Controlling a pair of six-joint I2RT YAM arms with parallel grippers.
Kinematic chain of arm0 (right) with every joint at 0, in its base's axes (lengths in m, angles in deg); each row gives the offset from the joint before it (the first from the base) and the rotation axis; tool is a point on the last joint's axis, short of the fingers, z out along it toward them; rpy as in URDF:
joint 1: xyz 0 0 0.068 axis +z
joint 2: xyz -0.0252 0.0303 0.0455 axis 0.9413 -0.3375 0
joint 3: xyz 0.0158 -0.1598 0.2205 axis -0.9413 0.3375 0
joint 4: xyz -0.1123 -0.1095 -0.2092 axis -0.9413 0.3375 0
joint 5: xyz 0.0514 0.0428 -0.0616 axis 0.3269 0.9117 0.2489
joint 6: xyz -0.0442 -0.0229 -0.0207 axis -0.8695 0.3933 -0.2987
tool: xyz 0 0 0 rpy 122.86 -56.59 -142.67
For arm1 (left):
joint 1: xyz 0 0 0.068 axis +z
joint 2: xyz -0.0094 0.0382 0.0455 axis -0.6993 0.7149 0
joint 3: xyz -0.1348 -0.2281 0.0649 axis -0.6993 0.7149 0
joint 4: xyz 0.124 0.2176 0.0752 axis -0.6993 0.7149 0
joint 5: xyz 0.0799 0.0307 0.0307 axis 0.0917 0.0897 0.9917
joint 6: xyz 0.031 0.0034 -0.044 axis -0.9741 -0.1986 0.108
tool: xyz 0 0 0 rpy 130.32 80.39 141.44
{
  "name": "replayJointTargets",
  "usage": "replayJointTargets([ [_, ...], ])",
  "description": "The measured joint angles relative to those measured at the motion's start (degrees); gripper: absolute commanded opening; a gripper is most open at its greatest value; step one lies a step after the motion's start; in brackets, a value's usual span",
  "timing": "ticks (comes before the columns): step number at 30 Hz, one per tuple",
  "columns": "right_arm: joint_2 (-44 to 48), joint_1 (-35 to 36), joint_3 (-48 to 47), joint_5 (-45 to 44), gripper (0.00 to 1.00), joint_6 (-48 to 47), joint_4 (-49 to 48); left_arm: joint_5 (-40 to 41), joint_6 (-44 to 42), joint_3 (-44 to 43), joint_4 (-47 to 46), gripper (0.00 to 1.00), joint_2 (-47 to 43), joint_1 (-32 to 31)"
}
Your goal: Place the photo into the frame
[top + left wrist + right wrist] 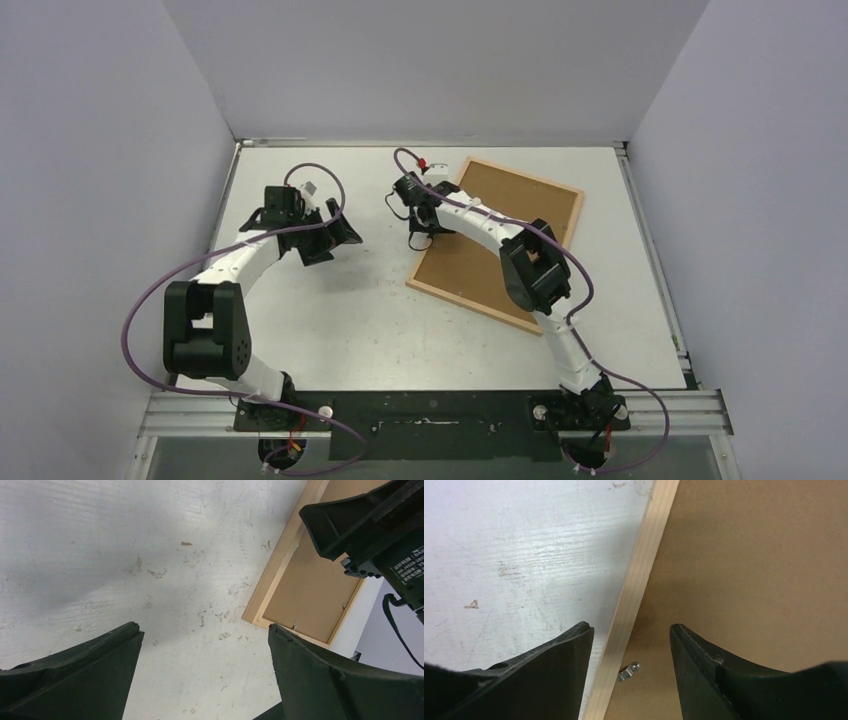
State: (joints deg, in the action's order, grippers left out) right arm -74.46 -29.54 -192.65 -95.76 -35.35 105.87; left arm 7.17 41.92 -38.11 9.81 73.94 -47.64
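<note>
The frame (pixel 525 175) lies flat on the table at centre right, a light-wood rectangle with a brown backing board (pixel 470 265) filling it. The photo is hidden. My right gripper (pixel 420 235) hangs over the frame's left rail (pixel 644 565), open. Its jaws straddle the rail without touching it, and a small metal clip (pixel 629 671) on the backing board (pixel 749 555) shows between them. My left gripper (pixel 335 243) is open over bare table to the left of the frame, with nothing between its fingers (pixel 204 627). The frame's near corner (pixel 260 617) shows beside the left gripper's right finger.
The white table top (pixel 340 320) is scuffed and walled in by pale panels at the back and sides. A black rail (pixel 430 410) along the near edge carries both arm bases. The right arm's forearm (pixel 530 265) crosses above the backing board.
</note>
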Motion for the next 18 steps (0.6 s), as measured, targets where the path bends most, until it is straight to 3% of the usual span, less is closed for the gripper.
replayJointTargets([
  [9, -3.69, 0.24, -1.75, -0.07, 0.49, -1.27, 0.2, -0.04, -0.37, 1.33, 0.0, 0.97, -0.11, 0.0],
  [18, -3.72, 0.24, -1.9, 0.7, 0.32, 0.42, -0.17, -0.33, -0.61, 1.33, 0.0, 0.97, 0.48, 0.0],
])
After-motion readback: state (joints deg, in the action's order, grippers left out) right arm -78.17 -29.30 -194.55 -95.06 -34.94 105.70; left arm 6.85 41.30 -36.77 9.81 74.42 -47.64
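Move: The part of the frame's left rail that the right hand is about to straddle lies some 2 cm below it and 1 cm to its left, level fore and aft. A small metal clip sits about 3 cm back, beside the rail's inner edge, and the frame's near left corner is roughly 11 cm back and 5 cm to the left. From the left hand, that rail part is about 17 cm to the right, 4 cm ahead and 7 cm lower. The right fingers come down on either side of the frame's left rail, the right-hand one ending against its inner edge. The hand sinks about 2 cm, then stops descending and keeps narrowing its partly open fingers around the rail, easing less than 1 cm left as they close; the gap is clearly smaller but not yet a full pinch. ##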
